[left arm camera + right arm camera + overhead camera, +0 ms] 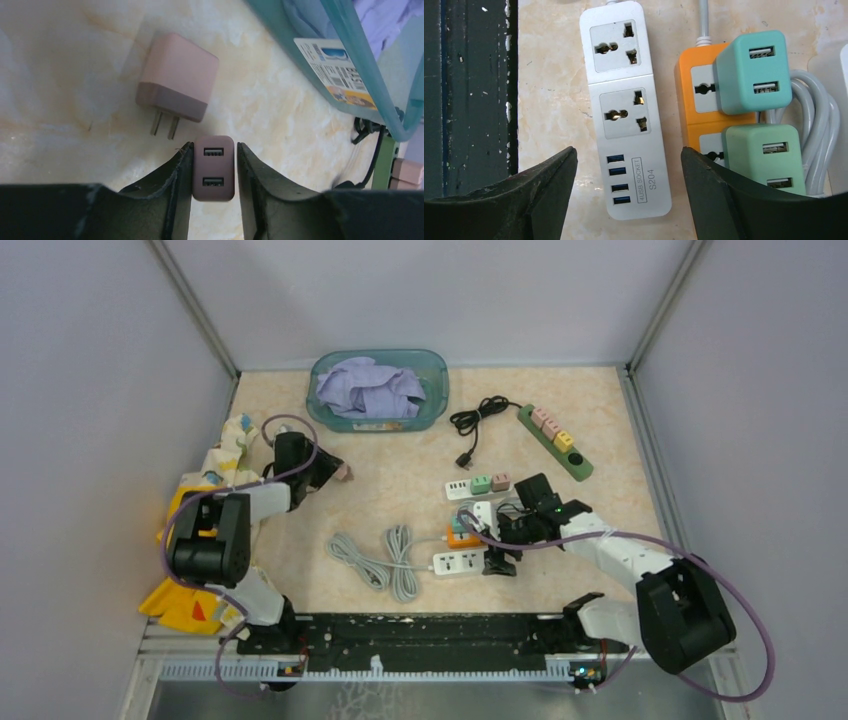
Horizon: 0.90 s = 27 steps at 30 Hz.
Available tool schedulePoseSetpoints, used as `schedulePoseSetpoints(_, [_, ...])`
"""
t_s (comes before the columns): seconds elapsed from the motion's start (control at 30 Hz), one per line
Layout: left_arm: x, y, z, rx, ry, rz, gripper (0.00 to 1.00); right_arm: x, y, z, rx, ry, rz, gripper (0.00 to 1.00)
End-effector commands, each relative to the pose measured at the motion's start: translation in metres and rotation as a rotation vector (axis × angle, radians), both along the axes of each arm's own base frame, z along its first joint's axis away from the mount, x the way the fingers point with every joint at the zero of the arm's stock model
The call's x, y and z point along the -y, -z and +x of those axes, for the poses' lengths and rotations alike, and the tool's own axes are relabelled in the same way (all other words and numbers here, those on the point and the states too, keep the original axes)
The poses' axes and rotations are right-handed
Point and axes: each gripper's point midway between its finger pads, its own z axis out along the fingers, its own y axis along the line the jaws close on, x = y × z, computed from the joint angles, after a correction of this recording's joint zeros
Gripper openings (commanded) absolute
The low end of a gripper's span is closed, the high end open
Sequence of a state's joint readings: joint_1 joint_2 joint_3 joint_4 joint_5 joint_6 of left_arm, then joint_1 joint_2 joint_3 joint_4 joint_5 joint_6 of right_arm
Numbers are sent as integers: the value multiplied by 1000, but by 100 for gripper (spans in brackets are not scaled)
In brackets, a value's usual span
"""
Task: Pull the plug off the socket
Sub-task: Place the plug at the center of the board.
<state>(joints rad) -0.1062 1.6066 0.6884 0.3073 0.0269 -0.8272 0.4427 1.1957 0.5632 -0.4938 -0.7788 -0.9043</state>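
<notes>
In the left wrist view my left gripper [214,150] is opening around a mauve two-port USB plug [214,167], just above the tabletop. A pink plug [177,77] lies loose on the table just beyond it, prongs toward me. My right gripper [628,152] is open and holds nothing. Its fingers straddle the USB end of a white socket strip [629,105], whose two outlets are bare. Beside that strip, an orange socket strip [689,100] carries two teal plugs [751,72]. From above, the left gripper [330,472] is at the left and the right gripper [497,562] is at centre right.
A teal bin [440,380] with purple cloth stands at the back. A green strip [555,440] with plugs and a black cable [480,420] lie at the back right. Another white strip [478,485] holds two plugs. Grey coiled cords [385,560] lie centre front. Yellow cloth [190,600] lies left.
</notes>
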Motion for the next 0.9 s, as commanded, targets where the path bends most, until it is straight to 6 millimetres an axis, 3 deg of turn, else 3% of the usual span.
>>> schedulePoseSetpoints(0.0, [-4, 3, 12, -37, -16, -73, 49, -7, -26, 16, 85, 7, 46, 77])
schedulePoseSetpoints(0.17, [-8, -2, 14, -56, -23, -91, 79, -8, -37, 16, 98, -2, 64, 79])
schedulePoseSetpoints(0.33, [-7, -21, 6, -24, -6, -81, 95, -9, -47, 12, 103, -29, 88, 79])
schedulePoseSetpoints(0.53, [8, -59, -17, 125, 127, -91, 100, -10, -60, 12, 109, -36, 114, 79])
schedulePoseSetpoints(0.87, [81, -128, -97, 537, 643, -298, 100, -4, -76, 18, 133, -11, 141, 79])
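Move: The pink plug in the left fingers is bound for the bare table barely 1 cm ahead and 1 cm left of the hand, about 3 cm below. The first pink plug lies about 4 cm ahead and 4 cm left, 2 cm lower; the basket's middle is some 23 cm ahead and 10 cm right, the floral cloth about 28 cm left, level with the hand. From the right hand, that spot is roughly 25 cm ahead and 38 cm left. The pink plug, still held at first, is eased about 1 cm down and slightly forward-left beside the first plug, and the left fingers spread fully and let go of it. The hand then lifts about 9 cm and draws some 8 cm back and 5 to the right, away from both plugs, fingers tipping up and swinging clockwise some 20 degrees each. The right hand, open, rises about 4 cm off the white power strip. ##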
